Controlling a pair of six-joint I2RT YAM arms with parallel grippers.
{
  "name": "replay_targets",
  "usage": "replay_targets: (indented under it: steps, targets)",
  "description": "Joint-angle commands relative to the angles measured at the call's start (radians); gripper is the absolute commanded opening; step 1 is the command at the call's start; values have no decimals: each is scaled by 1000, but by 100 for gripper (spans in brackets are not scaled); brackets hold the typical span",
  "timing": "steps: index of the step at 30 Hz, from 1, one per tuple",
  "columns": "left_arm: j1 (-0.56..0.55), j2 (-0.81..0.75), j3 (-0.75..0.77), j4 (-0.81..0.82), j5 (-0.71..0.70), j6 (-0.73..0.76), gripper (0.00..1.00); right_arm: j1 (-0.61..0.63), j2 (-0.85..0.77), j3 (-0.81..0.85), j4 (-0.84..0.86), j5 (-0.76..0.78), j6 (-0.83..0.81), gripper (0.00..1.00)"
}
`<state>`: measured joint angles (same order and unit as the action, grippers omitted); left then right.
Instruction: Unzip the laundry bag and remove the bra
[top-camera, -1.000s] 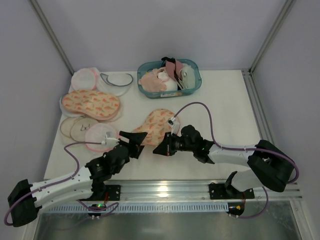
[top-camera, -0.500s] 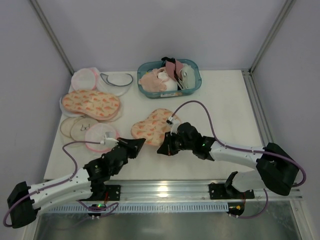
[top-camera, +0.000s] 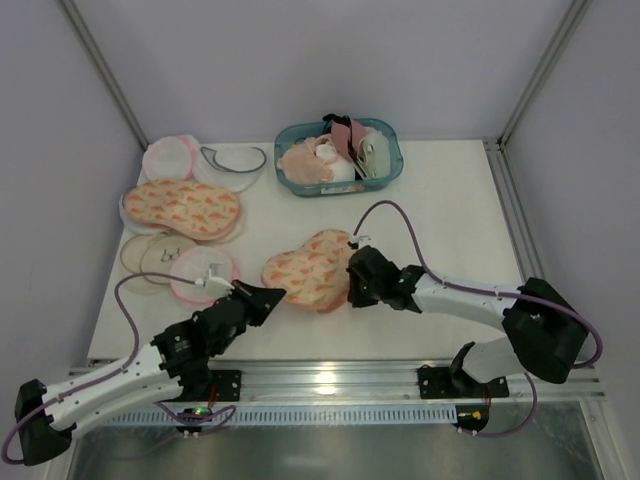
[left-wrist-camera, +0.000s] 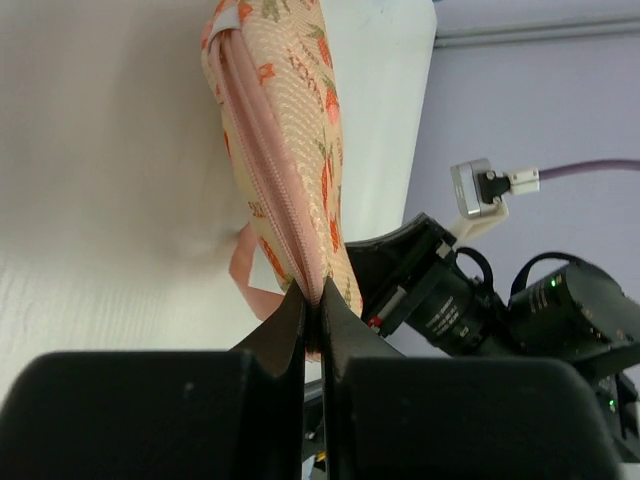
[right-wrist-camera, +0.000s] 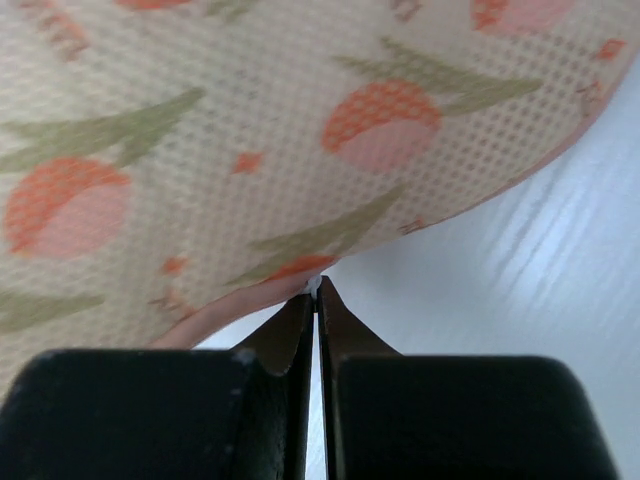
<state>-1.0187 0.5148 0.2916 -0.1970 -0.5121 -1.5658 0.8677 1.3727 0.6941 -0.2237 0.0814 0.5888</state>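
The peach carrot-print laundry bag (top-camera: 310, 268) lies between my two arms in the top view. My left gripper (top-camera: 272, 294) is shut on the pink zipper edging at the bag's left end (left-wrist-camera: 285, 130), fingertips (left-wrist-camera: 300, 310) pinching the seam beside a pink loop (left-wrist-camera: 245, 275). My right gripper (top-camera: 352, 285) is shut at the bag's right end. In the right wrist view its tips pinch the pink edge under the bag (right-wrist-camera: 250, 130). The bra is hidden.
A second peach print bag (top-camera: 180, 208) and round mesh pouches (top-camera: 203, 272) lie at the left. A teal basket (top-camera: 338, 157) with pink garments stands at the back. The frame rail (top-camera: 330, 378) runs along the table's near edge.
My left gripper has closed on the bag's left end. The right gripper moved right along the bag's near edge, and the bag swung toward the near side.
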Motion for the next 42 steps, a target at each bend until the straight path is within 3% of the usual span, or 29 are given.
replay_targets:
  steps: [1, 6, 9, 13, 20, 27, 29, 33, 36, 38, 42]
  targets:
    - [11, -80, 56, -105, -58, 108, 0, -51, 38, 22, -112, 158, -30, 4]
    - [12, -160, 87, -297, -137, 138, 0, -82, -24, 39, -209, 294, -3, 4]
    - [12, -165, 90, -320, -157, 158, 0, -102, -102, 35, -241, 348, 6, 4]
    - [14, -102, 80, -234, -137, 199, 0, -133, -179, 36, -299, 383, 3, 3]
    - [26, 154, 129, 8, -125, 309, 0, -142, -282, 27, -371, 405, 9, 4]
    - [130, 439, 185, 292, 41, 357, 1, -144, -405, 19, -436, 420, 26, 4]
    - [137, 520, 216, 339, 67, 375, 9, -142, -445, 12, -453, 434, 40, 4]
    - [158, 631, 259, 410, 121, 385, 79, -145, -509, -2, -470, 452, 66, 4]
    - [158, 659, 276, 403, 132, 368, 94, -144, -535, -10, -479, 452, 80, 4]
    - [158, 642, 271, 374, 129, 345, 98, -145, -538, -16, -480, 449, 88, 4]
    - [158, 575, 259, 259, 153, 282, 99, -145, -531, -25, -465, 417, 88, 4]
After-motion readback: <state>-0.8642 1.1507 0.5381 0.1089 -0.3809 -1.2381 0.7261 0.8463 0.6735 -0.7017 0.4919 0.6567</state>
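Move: The laundry bag is already held up between both hands. Its middle lies some 5 cm to the right of the left hand, 4 cm ahead and a few (about 4) cm below it. From the right hand, the bag's middle is roughly 9 cm to the left, 6 cm ahead and about 3 cm higher. The pink-rimmed disc lies about 19 cm left of the left hand, 6 cm ahead and 12 cm below. The bag's zipper pull stays pinched in the right fingers, which drag it about 15 cm to the right, dipping slightly, then rising to some 7 cm higher as the wrist turns clockwise. The left hand keeps its pinch on the bag's edge while easing a little left, then goes forward, right and slightly down, rolling its left side up, and finally opens wide and lets go. ##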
